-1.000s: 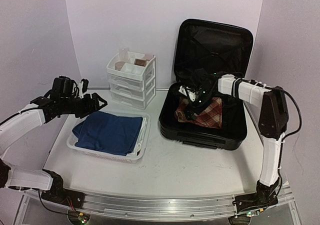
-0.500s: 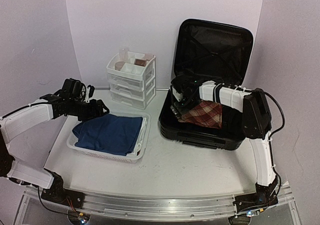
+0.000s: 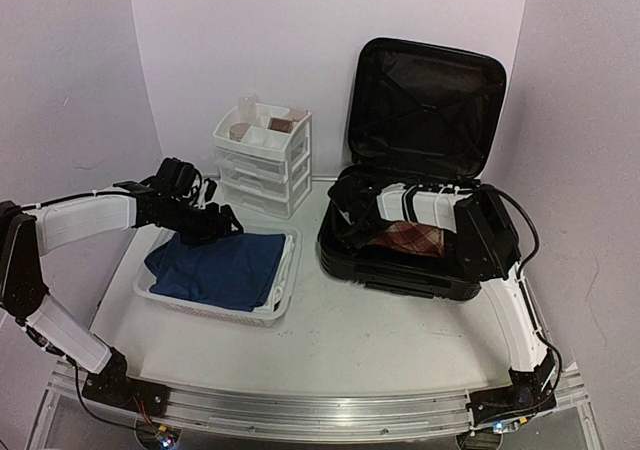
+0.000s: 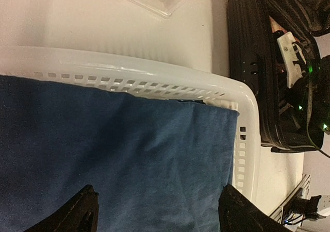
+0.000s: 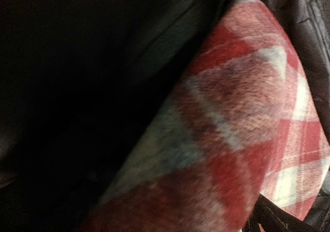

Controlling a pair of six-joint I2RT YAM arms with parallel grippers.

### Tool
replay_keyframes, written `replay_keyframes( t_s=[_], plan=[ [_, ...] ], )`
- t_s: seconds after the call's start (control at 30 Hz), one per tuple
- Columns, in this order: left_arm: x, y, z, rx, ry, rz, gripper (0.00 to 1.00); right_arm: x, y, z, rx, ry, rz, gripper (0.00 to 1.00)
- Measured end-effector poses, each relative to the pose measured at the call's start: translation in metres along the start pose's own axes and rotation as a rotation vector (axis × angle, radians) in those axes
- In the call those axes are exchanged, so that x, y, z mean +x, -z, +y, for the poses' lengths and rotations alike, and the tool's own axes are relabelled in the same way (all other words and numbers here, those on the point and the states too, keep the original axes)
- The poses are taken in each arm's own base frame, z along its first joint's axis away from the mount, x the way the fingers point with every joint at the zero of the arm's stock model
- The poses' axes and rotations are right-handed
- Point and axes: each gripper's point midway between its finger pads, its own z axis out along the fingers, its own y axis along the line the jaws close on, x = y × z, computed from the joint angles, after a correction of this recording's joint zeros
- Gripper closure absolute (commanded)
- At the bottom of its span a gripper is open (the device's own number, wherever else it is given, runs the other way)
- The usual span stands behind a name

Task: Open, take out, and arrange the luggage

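Note:
The luggage (image 3: 400,272), a black hard-shell suitcase, lies open at the right with its lid (image 3: 425,95) upright against the wall. A red plaid cloth (image 3: 412,238) lies inside it. My right gripper (image 3: 345,220) is down in the suitcase's left part, at the cloth's left end. In the right wrist view the plaid cloth (image 5: 232,139) fills the right part of the frame close up, and the jaws stand wide open. My left gripper (image 4: 162,216) hangs open over a folded blue cloth (image 4: 129,154) in the white basket (image 4: 154,77), with nothing held.
A small white drawer unit (image 3: 262,160) with small items on top stands at the back, between basket (image 3: 285,292) and suitcase. The suitcase's side wall (image 4: 252,51) sits close to the basket's right rim. Purple walls close in behind and on both sides.
My left gripper has swung right, from beside the basket to over the blue cloth. My right gripper has moved down and a little left at the plaid cloth's left end.

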Motion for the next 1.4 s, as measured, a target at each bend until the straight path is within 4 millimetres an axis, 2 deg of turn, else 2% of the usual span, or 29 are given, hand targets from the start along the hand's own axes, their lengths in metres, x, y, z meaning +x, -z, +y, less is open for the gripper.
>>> replay_keyframes(
  t_s=[0.07, 0.1, 0.17, 0.27, 0.3, 0.33, 0.4, 0.6, 0.83, 0.93, 1.07, 1.4],
  plan=[
    [-0.001, 0.005, -0.004, -0.01, -0.007, 0.012, 0.2, -0.001, -0.001, -0.004, 0.028, -0.002, -0.002, 0.08],
    [-0.004, 0.007, -0.007, -0.011, -0.015, 0.009, 0.2, -0.003, -0.002, -0.007, 0.04, -0.007, -0.005, 0.18],
    [-0.016, 0.016, -0.014, -0.017, -0.038, -0.01, 0.2, -0.008, -0.001, -0.013, 0.055, -0.022, -0.017, 0.3],
    [-0.028, 0.028, -0.02, -0.033, -0.057, -0.03, 0.2, -0.014, -0.001, -0.021, 0.058, -0.057, -0.032, 0.39],
    [-0.03, 0.031, -0.022, -0.037, -0.057, -0.032, 0.2, -0.015, -0.002, -0.023, 0.054, -0.07, -0.034, 0.38],
    [-0.032, 0.034, -0.024, -0.041, -0.058, -0.031, 0.2, -0.015, -0.003, -0.025, 0.045, -0.081, -0.033, 0.32],
    [-0.035, 0.039, -0.025, -0.047, -0.057, -0.034, 0.2, -0.013, -0.007, -0.029, 0.037, -0.094, -0.027, 0.12],
    [-0.036, 0.049, -0.025, -0.082, -0.05, -0.016, 0.21, -0.009, -0.015, -0.042, 0.015, -0.119, -0.011, 0.13],
    [-0.043, 0.061, -0.03, -0.091, -0.049, -0.026, 0.21, -0.01, -0.019, -0.036, -0.065, -0.137, -0.016, 0.69],
    [-0.049, 0.065, -0.033, -0.089, -0.049, -0.041, 0.21, -0.015, -0.016, -0.04, -0.111, -0.164, -0.033, 0.78],
    [-0.048, 0.066, -0.033, -0.092, -0.041, -0.04, 0.21, -0.018, -0.007, -0.046, -0.194, -0.196, -0.048, 0.98],
    [-0.049, 0.068, -0.035, -0.084, -0.029, -0.037, 0.21, -0.019, 0.015, -0.063, -0.376, -0.3, -0.072, 1.0]
  ],
)
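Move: The plaid cloth's middle lies about 8 cm to the right of the open right hand and 2 cm ahead, at its height; its left end is by the fingers. The navy cloth is some 22 cm left and 5 cm back, the drawer unit 16 cm left and 13 cm ahead. From the left hand the plaid cloth is roughly 30 cm right, 12 cm ahead and 12 cm below. Right fingers edge forward, close on the plaid cloth's left end, lift 4 cm; left hand rises 9 cm. ##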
